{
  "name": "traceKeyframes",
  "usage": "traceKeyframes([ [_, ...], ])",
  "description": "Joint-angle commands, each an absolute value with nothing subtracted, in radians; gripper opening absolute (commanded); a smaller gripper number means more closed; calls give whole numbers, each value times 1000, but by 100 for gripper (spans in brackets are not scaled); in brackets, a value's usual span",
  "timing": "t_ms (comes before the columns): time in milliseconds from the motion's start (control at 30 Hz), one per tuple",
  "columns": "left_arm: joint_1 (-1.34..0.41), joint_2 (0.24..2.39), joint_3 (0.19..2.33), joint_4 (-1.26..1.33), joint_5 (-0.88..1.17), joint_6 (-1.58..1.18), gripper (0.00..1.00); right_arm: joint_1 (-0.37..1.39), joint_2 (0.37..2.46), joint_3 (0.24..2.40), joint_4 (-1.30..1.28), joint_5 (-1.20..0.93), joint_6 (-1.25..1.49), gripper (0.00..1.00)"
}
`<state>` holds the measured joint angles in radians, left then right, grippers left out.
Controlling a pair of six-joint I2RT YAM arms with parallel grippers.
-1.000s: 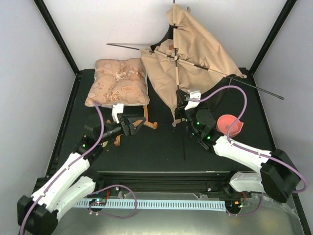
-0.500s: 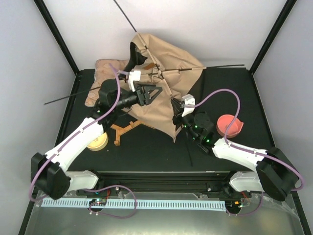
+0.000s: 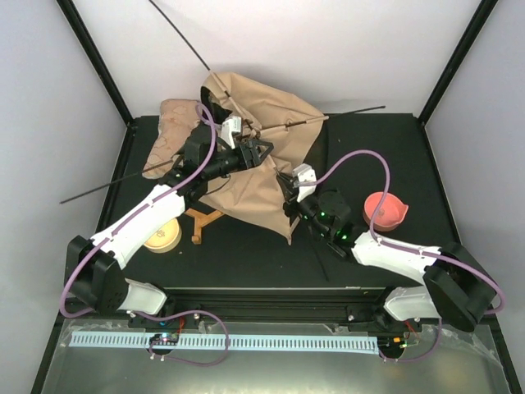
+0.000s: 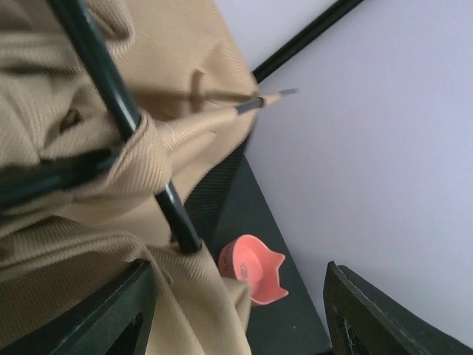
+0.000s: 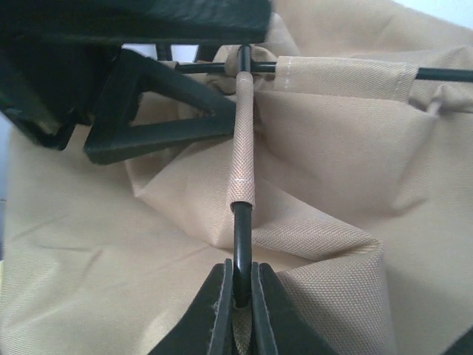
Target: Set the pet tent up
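Observation:
The pet tent (image 3: 254,176) is a slack heap of tan canvas at the back middle, with thin black poles (image 3: 176,34) sticking out up, left and right. My right gripper (image 3: 289,199) is at its front edge, shut on a black pole (image 5: 242,237) where it leaves a fabric sleeve (image 5: 244,140). My left gripper (image 3: 256,150) is high on the tent, open, its fingers (image 5: 170,126) straddling the spot where the poles cross. From the left wrist, canvas (image 4: 89,281) and a pole (image 4: 177,218) lie against the left finger while the other finger (image 4: 384,318) stands well apart.
A beige floral cushion (image 3: 174,125) lies half under the tent at the back left. A pink bowl (image 3: 384,210) sits at the right, a yellow round tub (image 3: 161,236) and a brown wooden piece (image 3: 205,220) at the front left. Black frame posts (image 3: 94,57) flank the mat.
My left arm swung from the wooden piece up to the tent's top and its jaws narrowed. The tent tipped leftward over the cushion. The right gripper kept its hold and shifted slightly left.

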<state>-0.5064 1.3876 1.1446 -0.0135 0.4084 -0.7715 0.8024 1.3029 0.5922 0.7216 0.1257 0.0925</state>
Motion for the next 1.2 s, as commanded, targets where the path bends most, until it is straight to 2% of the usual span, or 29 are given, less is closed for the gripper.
traceKeyframes([
  [0, -513, 1400, 1144, -49, 321, -820, 61, 856, 1294, 608, 811, 130, -3, 5],
  [233, -513, 1421, 1139, -97, 268, -822, 36, 932, 1291, 603, 787, 164, -118, 5],
  [367, -511, 1407, 1112, -101, 244, -821, 3, 965, 1278, 600, 752, 168, -155, 10],
  [633, -514, 1226, 1041, -144, 151, -766, 1, 965, 1135, 611, 430, 69, -32, 32],
  [867, -521, 976, 924, -83, 43, -744, 1, 966, 995, 628, 120, -88, 101, 34],
  [1000, -521, 884, 948, -92, 1, -692, 1, 966, 948, 629, -11, -188, 169, 34],
  [1167, -521, 850, 1021, -115, -27, -651, 2, 966, 926, 583, -39, -345, 219, 40],
])
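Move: From the left hand, wide open, the pet tent's pole just below its hub is only about 2 cm ahead, 1 cm to the left and 2 cm below; the hub where the poles cross lies roughly 4 cm ahead and 3 cm left, about level. The right hand already grips this pole lower down, that upper spot being some 5 cm ahead, 3 cm left and 6 cm above it. The pink cup stands about 28 cm to the right hand's right, 9 cm back and 22 cm below. The left fingers shut on the pole just below the hub as the hand sinks about 5 cm; then that hand carries it left, back and up, ending some 11 cm left of its start. The right hand, still gripping at first, eases back and left while rolling, then opens, lets go of the pole and withdraws back towards its base, about 13 cm in all, turning counter-clockwise and tipping down. ##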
